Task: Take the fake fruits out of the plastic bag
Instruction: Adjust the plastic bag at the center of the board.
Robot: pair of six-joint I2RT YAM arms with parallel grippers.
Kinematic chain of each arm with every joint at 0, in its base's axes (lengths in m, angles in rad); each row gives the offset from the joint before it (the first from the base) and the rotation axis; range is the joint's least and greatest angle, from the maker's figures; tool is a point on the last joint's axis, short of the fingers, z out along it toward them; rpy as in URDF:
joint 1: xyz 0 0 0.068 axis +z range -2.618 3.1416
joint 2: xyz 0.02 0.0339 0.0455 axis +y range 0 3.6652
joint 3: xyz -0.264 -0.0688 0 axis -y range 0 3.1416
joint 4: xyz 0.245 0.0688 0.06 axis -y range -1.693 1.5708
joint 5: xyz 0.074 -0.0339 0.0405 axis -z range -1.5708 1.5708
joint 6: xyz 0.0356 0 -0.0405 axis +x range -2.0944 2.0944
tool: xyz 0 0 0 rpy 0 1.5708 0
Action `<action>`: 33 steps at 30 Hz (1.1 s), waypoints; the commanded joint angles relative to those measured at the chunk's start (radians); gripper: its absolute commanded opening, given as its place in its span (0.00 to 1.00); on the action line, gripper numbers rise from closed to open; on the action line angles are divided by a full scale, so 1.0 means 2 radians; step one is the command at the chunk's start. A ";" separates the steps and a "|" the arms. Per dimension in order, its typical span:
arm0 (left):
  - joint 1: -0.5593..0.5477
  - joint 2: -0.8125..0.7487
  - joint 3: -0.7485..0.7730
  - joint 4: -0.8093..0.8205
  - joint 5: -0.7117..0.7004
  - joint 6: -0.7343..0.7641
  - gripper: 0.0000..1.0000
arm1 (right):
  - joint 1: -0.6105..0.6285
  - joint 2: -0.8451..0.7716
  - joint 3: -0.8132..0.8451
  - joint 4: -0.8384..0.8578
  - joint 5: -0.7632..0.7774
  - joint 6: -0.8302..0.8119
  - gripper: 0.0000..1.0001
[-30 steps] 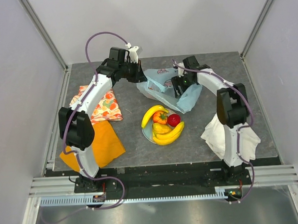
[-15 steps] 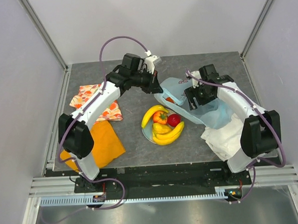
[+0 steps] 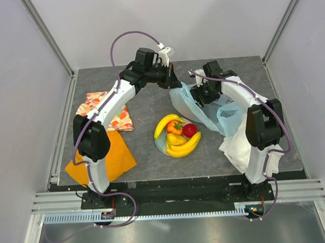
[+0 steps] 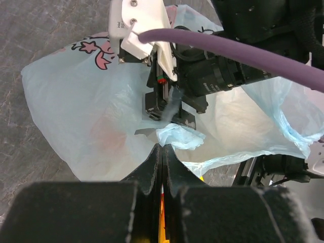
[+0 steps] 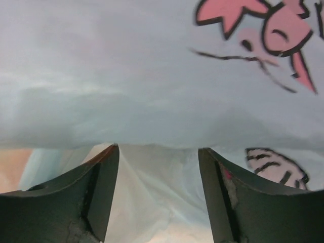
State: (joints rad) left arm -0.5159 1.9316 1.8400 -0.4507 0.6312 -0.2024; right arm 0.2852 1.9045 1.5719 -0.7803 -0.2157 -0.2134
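Note:
The plastic bag (image 3: 208,105), light blue with a pink cartoon print, hangs bunched between the two arms at the back of the table. My left gripper (image 3: 173,80) is shut on its upper edge; in the left wrist view the film (image 4: 177,136) bunches at the closed left gripper (image 4: 162,148). My right gripper (image 3: 201,95) presses into the bag, and in its own view the right gripper (image 5: 158,148) is open with film stretched across. A faint reddish blur (image 4: 106,139) shows through the bag. Outside it, fake fruits lie together: bananas (image 3: 181,147), a red fruit (image 3: 189,130), an orange one (image 3: 175,127).
A fruit-patterned cloth (image 3: 112,114) and a plain orange cloth (image 3: 107,155) lie on the left beneath the left arm. A white cloth (image 3: 244,145) is heaped at the right beside the right arm. Metal frame posts and walls close in the table.
The right gripper has risen a little at the bag, its jaws a little narrower. The left gripper stayed shut and shifted right and slightly up, and the bag now hangs taller and more bunched.

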 commanded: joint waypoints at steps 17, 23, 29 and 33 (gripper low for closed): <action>0.019 0.031 0.007 0.043 0.118 -0.039 0.02 | -0.008 0.134 0.123 0.158 0.062 0.022 0.98; 0.019 0.022 -0.005 0.041 0.123 -0.035 0.02 | -0.007 0.175 0.151 0.198 0.068 0.030 0.98; 0.019 0.018 -0.014 0.038 0.121 -0.031 0.02 | -0.011 0.173 0.137 0.263 0.021 0.044 0.92; 0.019 0.015 -0.020 0.034 0.116 -0.022 0.02 | -0.008 0.169 0.113 0.309 -0.009 0.060 0.98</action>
State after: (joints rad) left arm -0.4778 1.9911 1.8065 -0.3946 0.8440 -0.2462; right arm 0.2665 2.2677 1.8164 -0.3054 -0.1539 -0.1406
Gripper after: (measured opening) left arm 0.022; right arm 0.962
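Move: The right gripper reaches into the plastic bag, whose spread middle lies about 5 cm back, 5 cm right and 5 cm below; the red fruit on the plate is roughly 13 cm back and 4 cm left, the orange pepper 12 cm back and 11 cm left, both about 6 cm lower. The left hand still pinches a bag corner, the bag's middle some 9 cm back, 14 cm right and 20 cm below. Opening wider inside the bag, the right gripper pushes it about 15 cm forward; the left keeps its pinch. ##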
